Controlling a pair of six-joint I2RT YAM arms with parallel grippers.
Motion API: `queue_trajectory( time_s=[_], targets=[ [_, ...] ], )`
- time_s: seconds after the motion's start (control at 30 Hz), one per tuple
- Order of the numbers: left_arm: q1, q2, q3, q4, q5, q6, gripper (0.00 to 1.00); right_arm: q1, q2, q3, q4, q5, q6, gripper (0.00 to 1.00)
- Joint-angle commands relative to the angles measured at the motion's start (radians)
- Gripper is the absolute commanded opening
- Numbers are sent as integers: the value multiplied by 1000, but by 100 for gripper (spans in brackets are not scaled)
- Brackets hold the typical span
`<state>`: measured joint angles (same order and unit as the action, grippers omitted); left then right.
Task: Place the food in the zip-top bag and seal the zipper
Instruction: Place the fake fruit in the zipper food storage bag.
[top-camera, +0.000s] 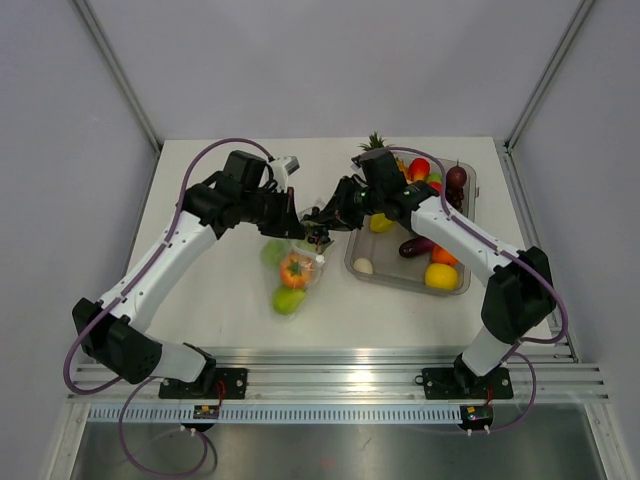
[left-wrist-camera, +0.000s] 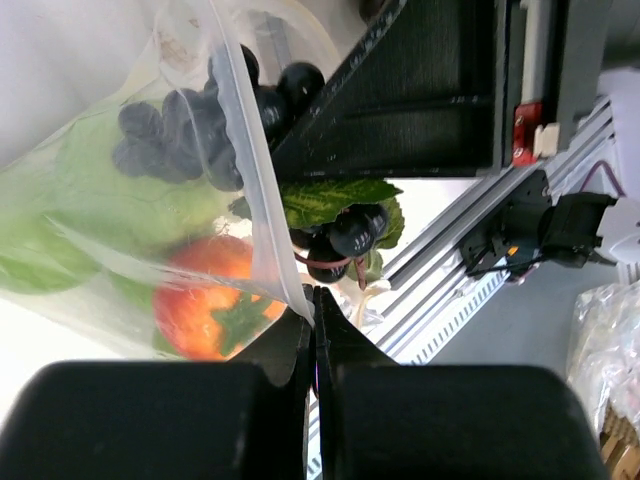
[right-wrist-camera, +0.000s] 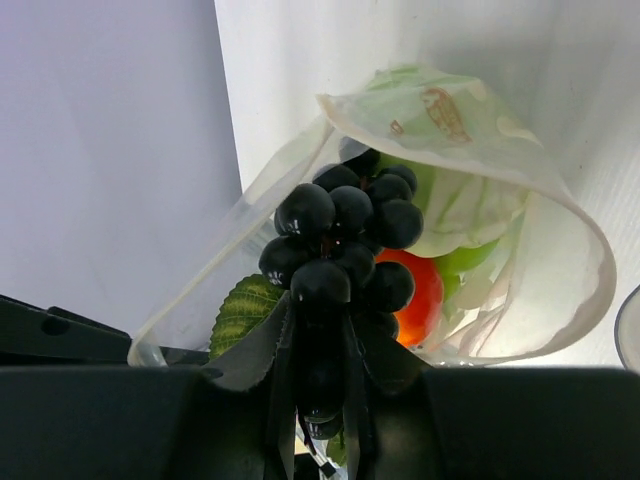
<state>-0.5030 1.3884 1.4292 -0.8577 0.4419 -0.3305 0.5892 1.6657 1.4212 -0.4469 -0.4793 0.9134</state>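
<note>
The clear zip-top bag (top-camera: 288, 272) lies on the table left of the tray, holding an orange-red tomato (top-camera: 296, 268), a green apple (top-camera: 288, 299) and pale green cabbage (right-wrist-camera: 462, 214). My left gripper (left-wrist-camera: 315, 300) is shut on the bag's mouth edge (left-wrist-camera: 252, 170) and holds it lifted. My right gripper (right-wrist-camera: 320, 312) is shut on a bunch of dark grapes (right-wrist-camera: 345, 240) with a green leaf (right-wrist-camera: 240, 312), right at the bag's open mouth (right-wrist-camera: 560, 215). In the top view both grippers meet at the bag's upper end (top-camera: 312, 230). The zipper strip is not clear to see.
A rigid clear tray (top-camera: 400, 283) stands right of the bag with more toy food: a yellow piece (top-camera: 441, 276), a dark eggplant (top-camera: 416, 246), a pineapple (top-camera: 375, 146) and red pieces (top-camera: 420, 168). White walls close the table's back and sides.
</note>
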Motion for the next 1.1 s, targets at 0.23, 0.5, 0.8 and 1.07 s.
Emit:
queue_trajectory(
  time_s=[0.23, 0.5, 0.8, 1.07],
  targets=[
    [-23, -15, -15, 31, 43, 54, 0, -9, -24, 120, 20, -16, 4, 14],
    [-26, -14, 19, 59, 64, 31, 0, 12, 37, 30, 33, 19, -17, 13],
    [-26, -3, 30, 101, 78, -15, 0, 49, 6, -7, -104, 149, -146, 25],
    [-26, -3, 51, 138, 107, -48, 0, 109, -49, 93, -369, 274, -353, 70]
  ],
)
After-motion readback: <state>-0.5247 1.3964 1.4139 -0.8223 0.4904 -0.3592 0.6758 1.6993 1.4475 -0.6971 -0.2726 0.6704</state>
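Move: The right hand, with the grapes still in its fingers, has the bag mouth about 4 cm to its left, 2 cm back and 3 cm below; inside the bag, the tomato lies some 8 cm left, 5 cm back and 13 cm down. The egg sits about 9 cm right, 4 cm back and 17 cm down. From the left hand, pinching the bag's edge, the mouth is about 5 cm right, 1 cm ahead and 4 cm lower. The right hand rises 3 cm, then lowers the grapes about 9 cm and back into the bag, opening. ##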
